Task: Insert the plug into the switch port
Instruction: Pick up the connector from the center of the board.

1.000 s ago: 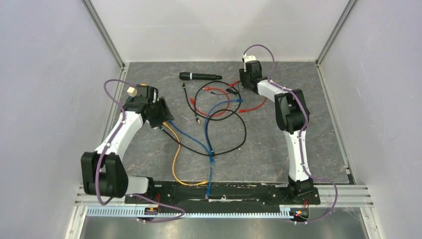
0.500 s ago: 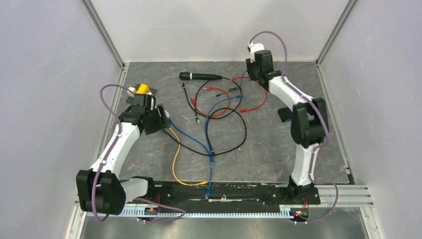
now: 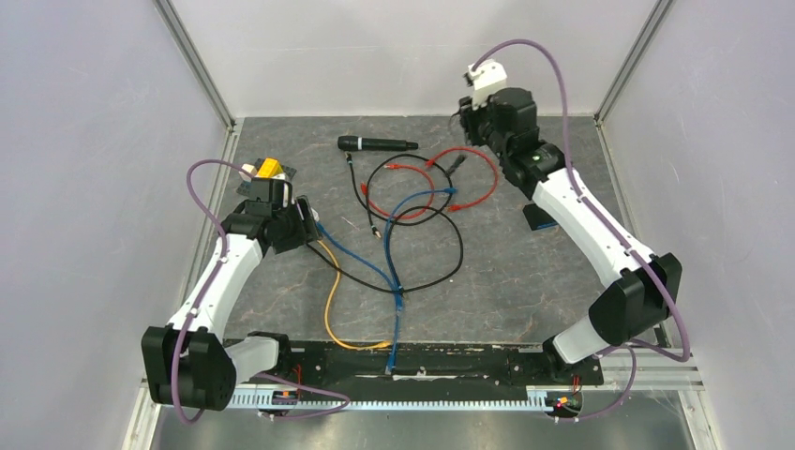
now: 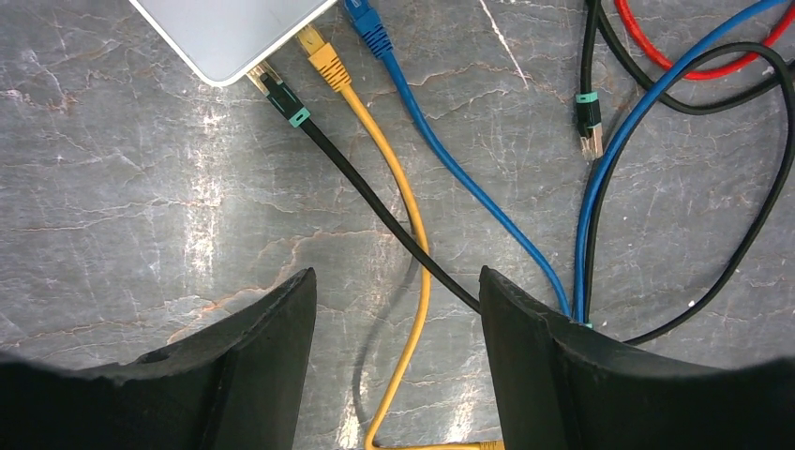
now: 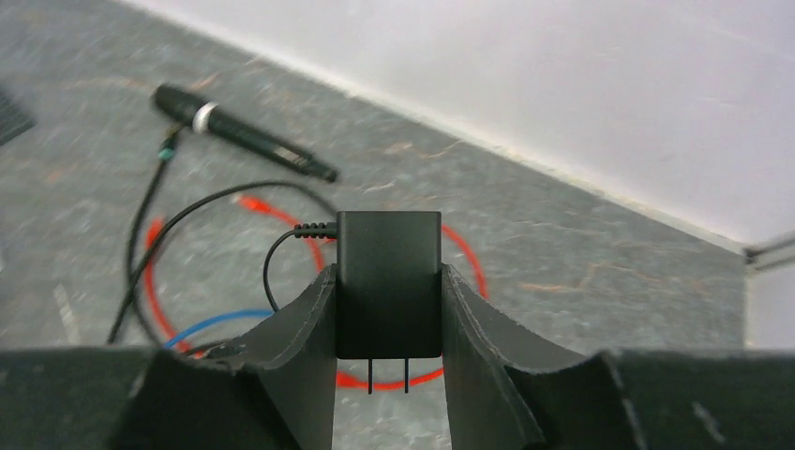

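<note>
The switch is a pale grey-white box (image 4: 225, 33) at the top left of the left wrist view. A black plug with a teal band (image 4: 281, 94), a yellow plug (image 4: 323, 61) and a blue plug (image 4: 366, 23) sit in ports along its edge. My left gripper (image 4: 396, 281) hangs open above their cables, holding nothing. A loose black plug (image 4: 588, 131) lies to the right. At the back right, my right gripper (image 5: 387, 272) is shut on a black two-pronged power adapter (image 5: 388, 248), held above the mat.
A black microphone (image 3: 375, 143) lies at the back centre. Red, blue and black cables (image 3: 412, 202) tangle mid-mat. A yellow item (image 3: 269, 167) sits behind the left wrist, and a dark blue object (image 3: 537, 217) lies beneath the right forearm. Enclosure walls stand close on three sides.
My right gripper has closed on the adapter and lifted it up and back, with its elbow swinging out to the right. The left gripper opened slightly and its arm drew back a little.
</note>
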Tool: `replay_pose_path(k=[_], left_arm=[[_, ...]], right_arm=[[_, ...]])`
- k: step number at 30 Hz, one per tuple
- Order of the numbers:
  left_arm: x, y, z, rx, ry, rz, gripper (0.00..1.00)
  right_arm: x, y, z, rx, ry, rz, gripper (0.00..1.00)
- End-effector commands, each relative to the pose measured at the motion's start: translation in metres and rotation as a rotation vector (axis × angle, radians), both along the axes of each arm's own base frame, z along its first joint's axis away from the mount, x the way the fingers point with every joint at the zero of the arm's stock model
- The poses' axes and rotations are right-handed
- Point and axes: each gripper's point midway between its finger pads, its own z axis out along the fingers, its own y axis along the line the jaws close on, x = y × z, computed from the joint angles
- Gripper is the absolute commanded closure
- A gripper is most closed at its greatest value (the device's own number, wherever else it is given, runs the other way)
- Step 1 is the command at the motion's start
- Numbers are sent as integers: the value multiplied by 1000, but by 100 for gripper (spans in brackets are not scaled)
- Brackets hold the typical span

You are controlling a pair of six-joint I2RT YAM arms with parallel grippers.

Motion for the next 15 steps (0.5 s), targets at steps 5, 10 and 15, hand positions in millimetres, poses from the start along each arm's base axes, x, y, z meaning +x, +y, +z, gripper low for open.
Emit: replay_pose_path(k=[5,10,15], left_arm=[[2,5,15,34,-79,-11,30],[0,4,14,40,-76,-13,30],[-2,2,13,43,-71,-18,30]], right_arm=[[-80,75,-56,259,213,260,86],[-119,42,-171,258,337,148,83],[-149,-3,-262,93,508,-5,79]])
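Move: The right hand, already gripping the black power adapter, is being taken to the right rim of the near black cable loop, about 15 cm back, 2 cm to its left and 32 cm below. Beneath the hand, also some 32 cm down, are the red plug, roughly 3 cm back and 1 cm left, and the blue plug, about 2 cm ahead and 3 cm left; the black box lies about 4 cm back and 24 cm right. That rim is some 3 cm ahead, 36 cm right and 11 cm below the left hand. Keeping the black adapter pinched between its fingers, the right hand sweeps it down some 25 cm and back about 15 cm, towards the right rim of the near black cable loop, the drop gathering speed as it goes. It first swings about 6 cm to the left over the cables and then most of the way back right, while the wrist tips the fingers some 30 degrees farther down, and the grip stays as it was. ##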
